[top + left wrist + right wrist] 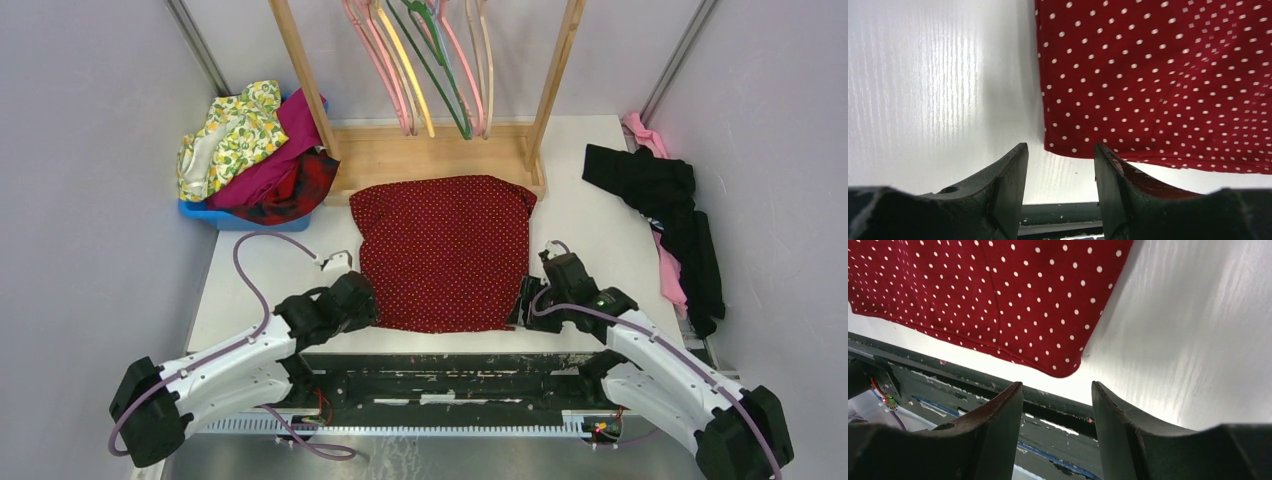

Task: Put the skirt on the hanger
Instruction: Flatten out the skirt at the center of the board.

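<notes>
The skirt (443,250), dark red with tiny white dots, lies spread flat on the white table (590,250), its far edge against the wooden rack base. My left gripper (365,300) stands open just off the skirt's near left corner (1058,142), with nothing between its fingers (1060,147). My right gripper (528,298) is open too, beside the near right corner (1063,367), its fingertips (1057,385) apart over the table edge and clear of the cloth. The thin lilac-blue hanger is in view on the rack.
A wooden rack (435,155) at the back carries several pink, yellow, green, lilac-blue and wooden hangers (420,60). A blue bin of clothes (250,160) sits back left. Black and pink garments (670,220) lie at the right edge. A black rail (440,370) runs along the near edge.
</notes>
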Action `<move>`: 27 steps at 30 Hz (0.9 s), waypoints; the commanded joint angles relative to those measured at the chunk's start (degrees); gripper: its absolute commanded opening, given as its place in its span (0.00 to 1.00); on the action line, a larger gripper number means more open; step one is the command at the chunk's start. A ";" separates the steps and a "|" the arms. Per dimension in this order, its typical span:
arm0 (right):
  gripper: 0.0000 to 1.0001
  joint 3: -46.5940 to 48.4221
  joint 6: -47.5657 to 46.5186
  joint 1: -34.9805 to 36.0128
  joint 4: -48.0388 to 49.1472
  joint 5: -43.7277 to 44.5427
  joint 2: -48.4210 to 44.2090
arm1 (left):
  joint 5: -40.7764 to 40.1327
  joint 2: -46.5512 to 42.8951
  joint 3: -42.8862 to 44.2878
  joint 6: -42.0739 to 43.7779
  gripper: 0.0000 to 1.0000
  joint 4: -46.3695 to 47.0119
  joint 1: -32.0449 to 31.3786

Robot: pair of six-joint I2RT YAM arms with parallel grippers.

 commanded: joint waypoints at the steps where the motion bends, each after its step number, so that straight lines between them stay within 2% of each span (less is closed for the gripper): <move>1: 0.58 -0.50 2.11 0.97 6.36 2.83 1.51 | -1.41 0.96 -2.09 -3.28 0.59 4.64 -0.15; 12: 0.58 -2.14 4.55 2.87 13.29 3.64 6.75 | -0.29 5.82 -5.77 -3.39 0.59 11.70 -0.07; 19: 0.56 -3.15 5.27 4.16 14.02 4.38 7.02 | 0.93 7.10 -6.05 -2.92 0.50 14.84 -0.07; 27: 0.33 -3.78 5.12 4.63 14.81 3.77 7.49 | 1.85 7.90 -4.66 -0.38 0.29 15.18 -0.11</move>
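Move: The skirt's near left corner lies some 4 cm below the left hand, level with it in reach and about 1 cm to its right. Its near right corner is roughly 3 cm below the right hand, about 1 cm ahead and 2 cm to its left. The skirt's middle lies about 12 cm ahead of the right hand and 12 cm to its left; the rack base's middle is some 26 cm ahead of the left hand and 10 cm to its right. Lower the left gripper about 3.5 cm onto the skirt's near left corner, easing slightly right near the bottom. Bring the right gripper down some 2.5 cm while slipping it left and a little forward over the near right corner. Keep both wrists steady, fingers half open on the way, then start closing both pairs around the corner cloth, stopping short of shut. ##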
